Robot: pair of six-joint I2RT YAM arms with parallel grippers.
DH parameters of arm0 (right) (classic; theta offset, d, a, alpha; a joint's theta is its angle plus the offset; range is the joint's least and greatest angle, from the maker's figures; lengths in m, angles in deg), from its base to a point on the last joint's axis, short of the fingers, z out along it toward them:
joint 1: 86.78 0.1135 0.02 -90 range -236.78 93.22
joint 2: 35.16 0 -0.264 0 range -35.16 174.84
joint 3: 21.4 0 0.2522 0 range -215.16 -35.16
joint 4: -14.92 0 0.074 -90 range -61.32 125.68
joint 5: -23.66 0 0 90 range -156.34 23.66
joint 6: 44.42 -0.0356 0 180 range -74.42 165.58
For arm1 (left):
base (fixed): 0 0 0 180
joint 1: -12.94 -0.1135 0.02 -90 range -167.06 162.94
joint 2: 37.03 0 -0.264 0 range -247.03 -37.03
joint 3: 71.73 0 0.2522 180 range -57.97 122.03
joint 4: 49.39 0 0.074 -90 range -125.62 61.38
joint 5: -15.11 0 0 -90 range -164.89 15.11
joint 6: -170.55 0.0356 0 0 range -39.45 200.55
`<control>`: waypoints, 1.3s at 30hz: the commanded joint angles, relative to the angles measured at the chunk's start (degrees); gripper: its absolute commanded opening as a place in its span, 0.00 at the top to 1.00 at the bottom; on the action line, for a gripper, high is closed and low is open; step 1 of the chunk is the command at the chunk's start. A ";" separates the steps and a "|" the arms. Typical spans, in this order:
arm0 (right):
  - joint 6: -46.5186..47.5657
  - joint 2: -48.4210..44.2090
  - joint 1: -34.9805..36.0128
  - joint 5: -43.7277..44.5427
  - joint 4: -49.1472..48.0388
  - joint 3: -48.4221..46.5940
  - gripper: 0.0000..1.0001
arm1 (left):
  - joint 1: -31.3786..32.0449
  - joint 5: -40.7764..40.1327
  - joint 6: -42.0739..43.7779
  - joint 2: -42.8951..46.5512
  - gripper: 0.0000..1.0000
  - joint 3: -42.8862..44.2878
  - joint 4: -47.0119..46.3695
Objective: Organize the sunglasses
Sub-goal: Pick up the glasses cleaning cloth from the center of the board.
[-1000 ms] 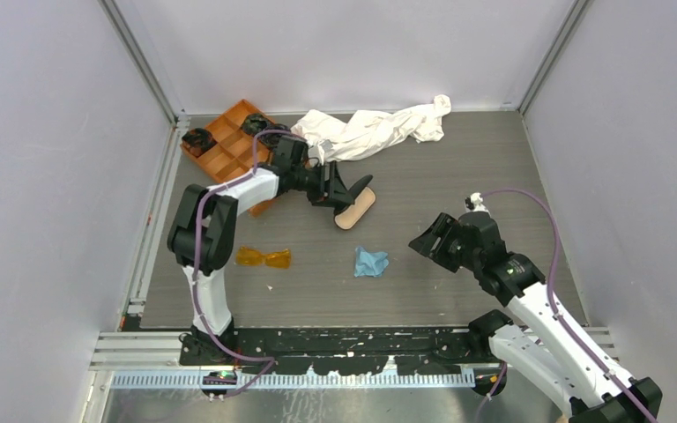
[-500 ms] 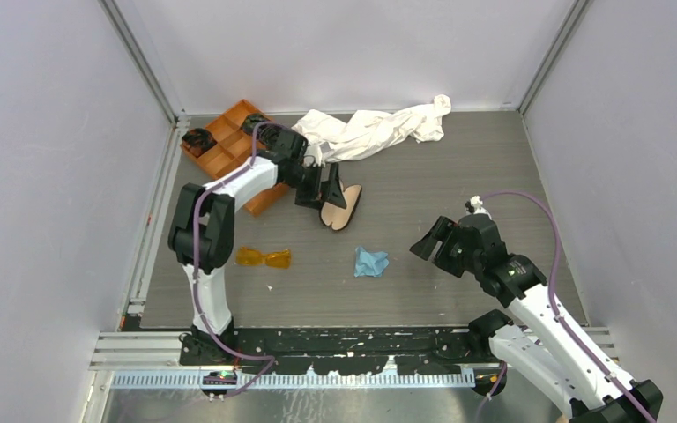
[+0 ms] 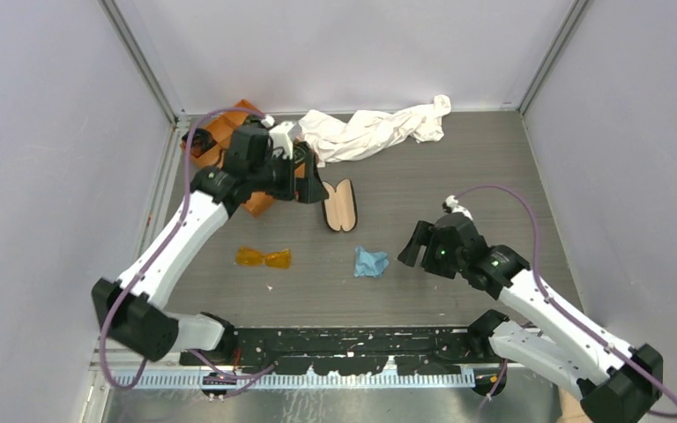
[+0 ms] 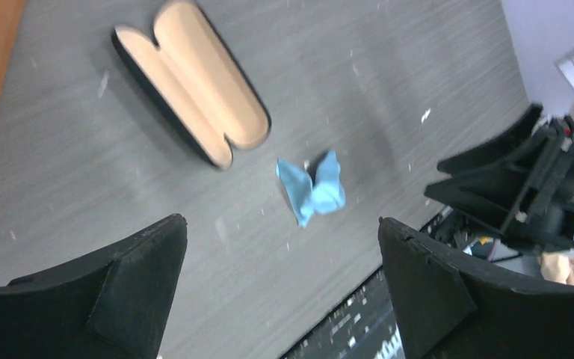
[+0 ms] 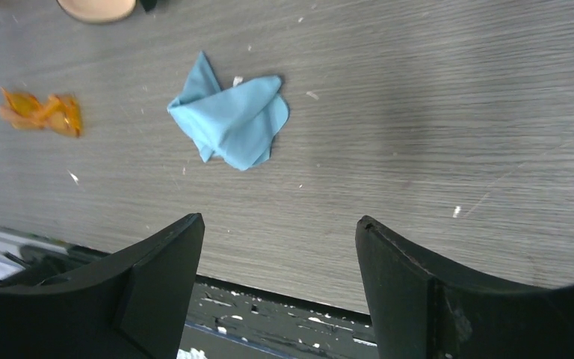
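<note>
The sunglasses (image 3: 263,257) with orange-amber lenses lie on the table at the near left; they also show in the right wrist view (image 5: 41,111). The black case (image 3: 341,204) lies open, beige lining up, in the middle; it also shows in the left wrist view (image 4: 191,81). My left gripper (image 3: 311,186) is open and empty just left of the case, its fingers wide apart in its wrist view (image 4: 281,221). My right gripper (image 3: 410,249) is open and empty, just right of the light blue cloth (image 3: 370,262), with nothing between its fingers in its wrist view (image 5: 280,219).
An orange compartment tray (image 3: 220,145) sits at the back left, partly hidden by my left arm. A crumpled white cloth (image 3: 375,130) lies along the back edge. The blue cloth shows in both wrist views (image 4: 314,187) (image 5: 232,123). Walls close in left, right and behind.
My left gripper has let go of the case and drawn back left; the case now lies open in about the same place. My right gripper has moved left towards the blue cloth.
</note>
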State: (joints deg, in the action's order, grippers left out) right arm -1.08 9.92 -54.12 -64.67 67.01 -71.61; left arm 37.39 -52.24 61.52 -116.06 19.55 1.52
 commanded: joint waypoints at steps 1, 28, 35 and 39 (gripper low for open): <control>-0.67 6.48 8.14 7.58 -5.04 -3.59 0.21 | 3.71 -7.46 -6.35 7.43 0.00 -9.61 2.31; 3.06 42.84 23.81 24.46 -14.01 -16.11 0.66 | 9.21 -15.98 -14.96 19.09 0.00 -24.69 -0.43; 3.75 45.05 23.29 24.01 -14.21 -16.95 0.78 | 9.15 -15.03 -15.61 17.92 0.00 -25.14 -1.72; 3.74 42.15 22.79 23.41 -13.11 -17.50 1.00 | 9.13 -15.44 -16.00 17.10 0.00 -25.49 -2.10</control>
State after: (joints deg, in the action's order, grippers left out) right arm 2.55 55.21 -30.80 -42.83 54.00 -86.78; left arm 46.61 -68.06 46.31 -98.48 -5.44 2.26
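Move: The blue cleaning cloth lies about 10 cm to the right hand's left, some 4 cm ahead and 9 cm below. From that same hand, the open glasses case is roughly 17 cm ahead and 18 cm left; the yellow wrapper is about 5 cm ahead and 36 cm left, both on the same table. From the left hand, the cloth lies some 9 cm back, 13 cm to the right and 22 cm below. The blue cloth is pinched from above: the right hand swings about 10 cm left while sinking some 8 cm, then eases forward nearly 4 cm, rolling so its fingers point more steeply down and closing until they shut on the cloth's folds. The left hand, still open and empty, quickly backs away from the open case, back and down, then hangs nearly still. ##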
